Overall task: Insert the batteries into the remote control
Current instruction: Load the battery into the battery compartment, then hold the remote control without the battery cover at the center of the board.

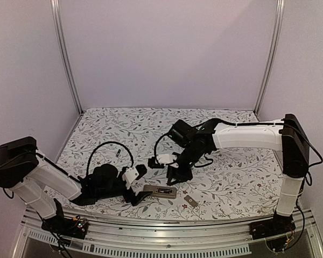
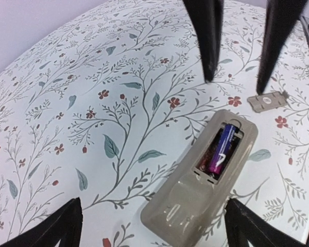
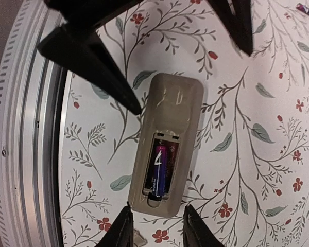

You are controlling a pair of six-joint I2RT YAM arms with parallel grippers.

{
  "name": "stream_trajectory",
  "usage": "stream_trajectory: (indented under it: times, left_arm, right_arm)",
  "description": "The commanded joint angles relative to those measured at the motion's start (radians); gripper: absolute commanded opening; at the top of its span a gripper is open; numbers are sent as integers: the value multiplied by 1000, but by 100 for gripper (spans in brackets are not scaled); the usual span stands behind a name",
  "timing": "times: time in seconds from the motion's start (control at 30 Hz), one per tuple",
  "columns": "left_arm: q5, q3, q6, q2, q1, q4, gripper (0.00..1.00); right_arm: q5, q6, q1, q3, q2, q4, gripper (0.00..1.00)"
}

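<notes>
The remote control (image 3: 170, 110) lies back up on the flowered table, tan-grey, its battery recess uncovered. One of the batteries (image 3: 158, 172), with a purple label, sits in the recess; the slot beside it looks dark and I cannot tell what it holds. Another battery (image 3: 307, 10) lies loose on the table, far off. My right gripper (image 3: 157, 231) hovers open just past the recess end of the remote, nothing between its fingers. My left gripper (image 2: 154, 231) stands wide open, its fingers on either side of the remote's (image 2: 195, 195) other end without touching it.
A small flat grey cover piece (image 2: 268, 101) lies on the table just beyond the remote, near the right gripper's fingers (image 2: 212, 46). The table's metal front rail (image 3: 31, 154) runs close beside the remote. Both arms crowd the near middle of the table (image 1: 231, 177).
</notes>
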State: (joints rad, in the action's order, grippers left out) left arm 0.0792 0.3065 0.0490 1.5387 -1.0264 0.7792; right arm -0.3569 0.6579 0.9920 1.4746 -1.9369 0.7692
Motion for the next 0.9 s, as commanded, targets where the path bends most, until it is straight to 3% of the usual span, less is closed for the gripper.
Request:
stream_trajectory:
  times: [0.0,0.13,0.37,0.5,0.67,0.77,0.87]
  left_arm:
    - [-113,-1,64,20,25,-113,96]
    - [-167,-24,44,-15,28,-123,97]
    - [-134,-13,75,-15,47,-128,99]
    - [-134,27,92,30,48,-178,98]
    - [-213,48,124,-70,59,-193,98]
    - [-340,135,193,-131,82,-259,99]
    - [-414,287,284,-144,109,-474,98]
  right_arm:
    - [-112,-259,-61,-58,92,-216,31]
    - [-116,-392,-64,-140,103,-302,30]
    - [-117,-544,-64,-334,189,-540,29]
    - [-117,-586,-67,-380,186,-576,45]
    - [-170,-547,-97,-523,261,-735,68]
    - [-212,-601,-164,-593,322,-858,75]
    - [-192,-627,-183,-617,354,-891,78]
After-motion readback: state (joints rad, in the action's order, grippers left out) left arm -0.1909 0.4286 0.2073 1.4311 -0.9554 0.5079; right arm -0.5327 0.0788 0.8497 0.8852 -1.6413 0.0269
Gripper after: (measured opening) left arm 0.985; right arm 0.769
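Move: The remote control lies open side up with a battery already in it, its middle about 6 cm to the left hand's right, roughly level with that hand and 4 cm below. From the right hand the remote is some 5 cm to the left, 1 cm back and 6 cm below. Its loose cover lies about 6 cm right and 5 cm back of the right hand. The loose battery is about 19 cm ahead and 11 cm left of the left hand. No contact with the remote can be seen. The right hand bobs forward and up about 4 cm, sinks back, then drifts right and slightly up away from the remote, its fingers opening wide as it turns clockwise some 30 degrees and tips to point more leftward. The left hand, still wide open, dips back and down about 3 cm, then rises some 6 cm and eases right beside the remote, turning slightly clockwise. ##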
